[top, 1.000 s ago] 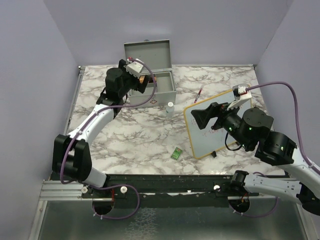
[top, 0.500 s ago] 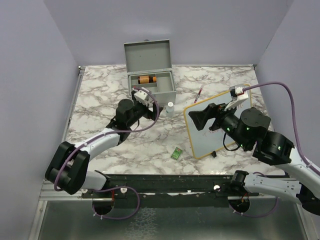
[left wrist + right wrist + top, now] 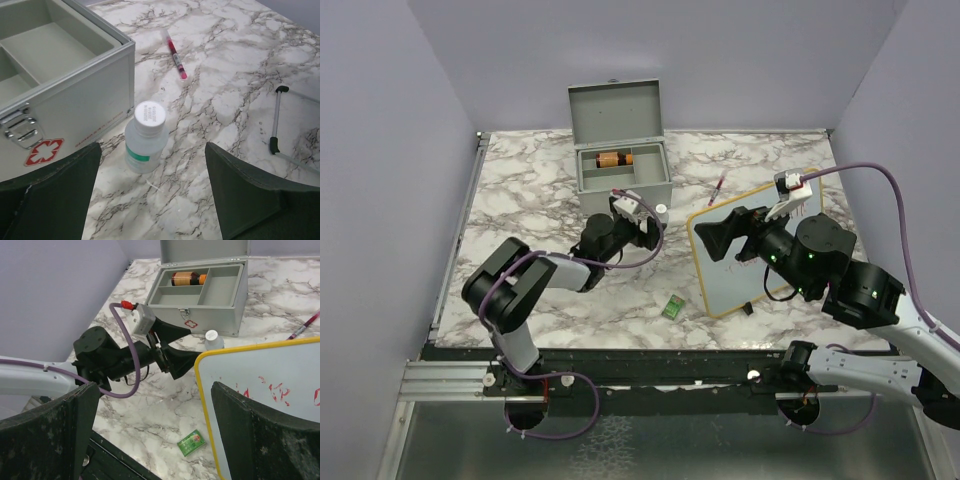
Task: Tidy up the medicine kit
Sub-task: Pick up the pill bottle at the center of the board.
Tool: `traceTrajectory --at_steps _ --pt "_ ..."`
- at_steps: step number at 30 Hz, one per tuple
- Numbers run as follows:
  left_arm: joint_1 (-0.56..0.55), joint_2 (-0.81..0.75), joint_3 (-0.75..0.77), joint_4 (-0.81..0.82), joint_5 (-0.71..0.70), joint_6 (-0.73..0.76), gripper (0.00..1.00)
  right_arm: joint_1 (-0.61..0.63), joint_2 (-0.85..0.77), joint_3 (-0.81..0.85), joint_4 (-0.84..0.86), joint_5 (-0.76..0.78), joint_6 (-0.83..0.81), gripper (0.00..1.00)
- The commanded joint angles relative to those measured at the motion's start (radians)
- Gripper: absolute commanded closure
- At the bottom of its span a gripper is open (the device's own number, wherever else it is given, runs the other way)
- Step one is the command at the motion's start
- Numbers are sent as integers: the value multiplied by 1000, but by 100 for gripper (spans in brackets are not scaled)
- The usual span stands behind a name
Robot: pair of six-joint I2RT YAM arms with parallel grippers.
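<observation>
The medicine kit [image 3: 623, 181] stands at the back with its lid up; a brown bottle [image 3: 613, 159] lies in its rear compartment. A small white-capped bottle [image 3: 146, 137] stands upright in front of the kit's right corner [image 3: 75, 100]. My left gripper [image 3: 152, 150] is low over the table, open, its fingertips either side of the bottle and just short of it, not touching. My right gripper [image 3: 155, 387] hangs open and empty above the left edge of the whiteboard [image 3: 265, 375]. In the top view the left gripper [image 3: 645, 222] partly hides the bottle.
A red pen [image 3: 173, 52] lies on the marble right of the kit. A green packet [image 3: 673, 306] lies near the front, left of the yellow-framed whiteboard [image 3: 720, 285]. Thin black-tipped rods [image 3: 274, 120] lie to the right of the bottle.
The left arm has come away from the kit, dropped low and reached forward to the white bottle, its jaws narrowing slightly. The right arm has barely moved.
</observation>
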Motion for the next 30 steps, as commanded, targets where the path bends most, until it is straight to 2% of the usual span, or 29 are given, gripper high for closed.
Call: traceTrajectory --at_steps 1,9,22,30 --pt "-46 105 35 187 -69 -12 15 -5 -5 21 0 4 4 0" --pt "-66 228 89 216 -183 -4 18 -5 2 30 -6 12 2 0" --pt "-67 336 140 257 -162 58 33 -5 16 52 2 39 -18 0" --pt "-66 356 144 311 -135 80 58 -5 6 51 -18 54 -14 0"
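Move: The white pill bottle stands about 4 cm ahead of my left hand, 4 cm to its right and some 6 cm lower. From that hand the medicine kit's middle is about 13 cm ahead and 4 cm left. The red tube lies roughly 13 cm ahead and 17 cm right, the green packet about 14 cm back and 7 cm right. From my idle right hand the bottle is some 22 cm ahead, 11 cm left and 31 cm below. I sink my left hand about 5 cm beside the kit's front right corner, first sliding right as it drops, then easing some 3 cm forward so that the bottle comes between my fingers. While settling the last bit I close them from nearly wide to about half open, until both pads meet the bottle's body just below the cap. ##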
